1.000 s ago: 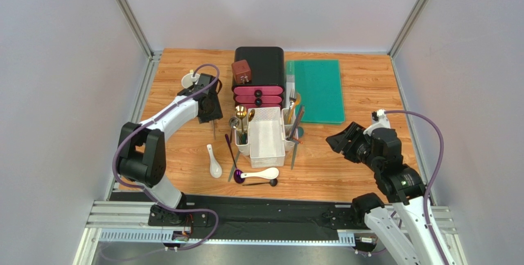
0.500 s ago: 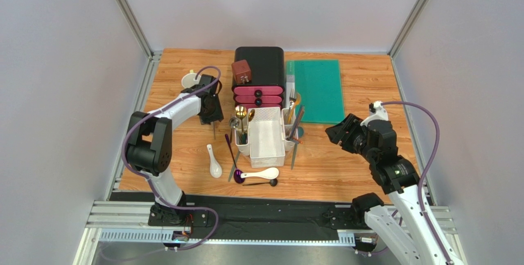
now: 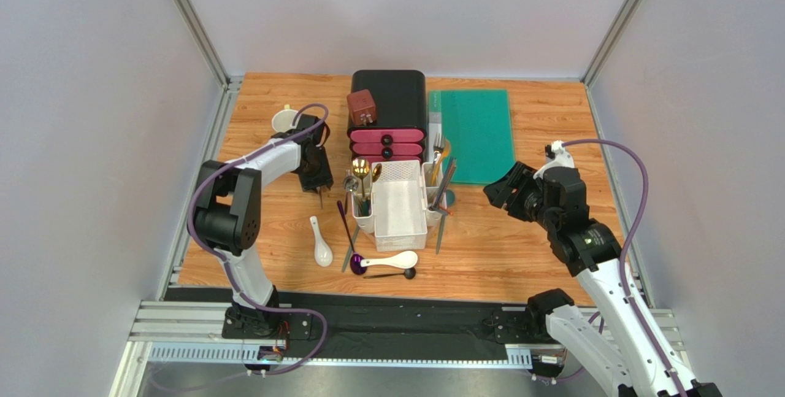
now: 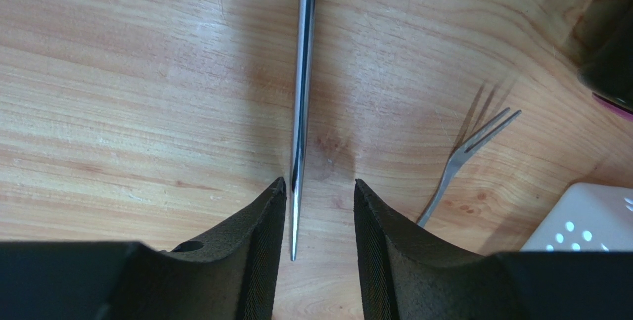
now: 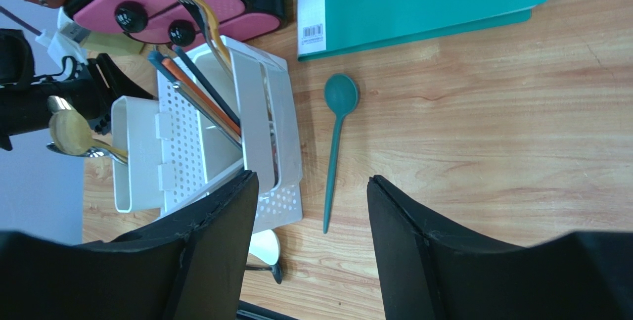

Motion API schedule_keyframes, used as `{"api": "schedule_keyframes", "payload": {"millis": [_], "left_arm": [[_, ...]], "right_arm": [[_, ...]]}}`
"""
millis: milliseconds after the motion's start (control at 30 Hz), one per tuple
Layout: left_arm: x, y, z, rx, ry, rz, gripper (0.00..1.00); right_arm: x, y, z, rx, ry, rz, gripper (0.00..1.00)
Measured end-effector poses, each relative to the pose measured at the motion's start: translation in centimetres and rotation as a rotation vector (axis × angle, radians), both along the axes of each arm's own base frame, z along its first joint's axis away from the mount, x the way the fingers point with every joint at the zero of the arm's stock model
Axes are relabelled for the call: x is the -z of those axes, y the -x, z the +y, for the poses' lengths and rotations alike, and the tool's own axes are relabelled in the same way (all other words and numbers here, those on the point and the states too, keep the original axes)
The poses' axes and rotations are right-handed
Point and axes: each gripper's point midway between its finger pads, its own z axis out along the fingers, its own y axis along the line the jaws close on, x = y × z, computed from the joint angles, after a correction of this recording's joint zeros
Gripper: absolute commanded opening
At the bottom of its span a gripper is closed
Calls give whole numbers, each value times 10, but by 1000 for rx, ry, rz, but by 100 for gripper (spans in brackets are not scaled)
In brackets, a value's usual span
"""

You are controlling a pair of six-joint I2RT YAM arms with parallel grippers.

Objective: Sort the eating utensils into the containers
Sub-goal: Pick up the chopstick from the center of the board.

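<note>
A silver chopstick (image 4: pixel 301 97) lies on the wood, its tip between the jaws of my left gripper (image 4: pixel 318 183). The jaws stand apart, the left pad close to the stick and the right one clear of it. A silver fork (image 4: pixel 461 158) lies just right of them. In the top view the left gripper (image 3: pixel 318 176) is left of the white caddy (image 3: pixel 398 222), which holds several utensils in its side bins. My right gripper (image 5: pixel 312 179) hangs open and empty over a teal spoon (image 5: pixel 336 134) beside the caddy (image 5: pixel 256 123). Two white ceramic spoons (image 3: pixel 320 242) (image 3: pixel 392 260), a purple spoon (image 3: pixel 353 245) and a black spoon (image 3: pixel 392 274) lie in front.
A black-and-pink drawer box (image 3: pixel 387 116) stands behind the caddy, with a green folder (image 3: pixel 474 135) to its right. A pale mug (image 3: pixel 286 121) sits behind the left gripper. The teal spoon (image 3: pixel 440 231) lies by the caddy's right side.
My left arm has moved down and its jaws have narrowed a little around the chopstick. My right gripper has moved toward the back of the table.
</note>
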Motion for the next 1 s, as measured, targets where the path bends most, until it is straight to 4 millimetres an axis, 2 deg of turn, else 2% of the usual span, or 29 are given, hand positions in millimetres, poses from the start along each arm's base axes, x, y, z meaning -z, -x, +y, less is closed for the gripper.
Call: {"api": "schedule_keyframes", "payload": {"millis": [200, 400, 567, 633, 767, 1000], "left_arm": [[-4, -6, -5, 15, 13, 30, 39], [2, -3, -7, 38, 13, 91, 30], [4, 2, -6, 60, 9, 146, 12], [5, 5, -6, 68, 6, 162, 1], [5, 13, -4, 84, 1, 197, 0], [6, 27, -3, 94, 9, 232, 0]], "right_arm": [[-21, -8, 2, -7, 0, -43, 60], [-24, -15, 3, -8, 8, -36, 60], [-31, -21, 1, 1, 12, -46, 60], [-36, -23, -1, 8, 12, -58, 59], [-43, -28, -6, 23, 6, -78, 59], [-43, -31, -7, 20, -7, -68, 59]]}}
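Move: The metal chopstick runs forward beneath the left hand, its thin near end already between the open fingertips. Its middle lies some 8 cm ahead, 1 cm left and 1 cm down. Also about 1 cm down are the small fork, 7 cm right and level; the purple ladle, 10 cm back and 7 cm right; and the soup spoon, 12 cm back and 1 cm right. From the right hand, the chopstick is roughly 20 cm ahead, 40 cm left and 17 cm down. Ease the left gripper slightly forward and right to centre it over the chopstick's near end, then shut the fingers to pinch it while drawing back about 3.5 cm, staying low. Swing the fingertips some 15 degrees back towards straight down. Meanwhile lift the empty, open right hand about 4 cm and take it 3 cm forward. ##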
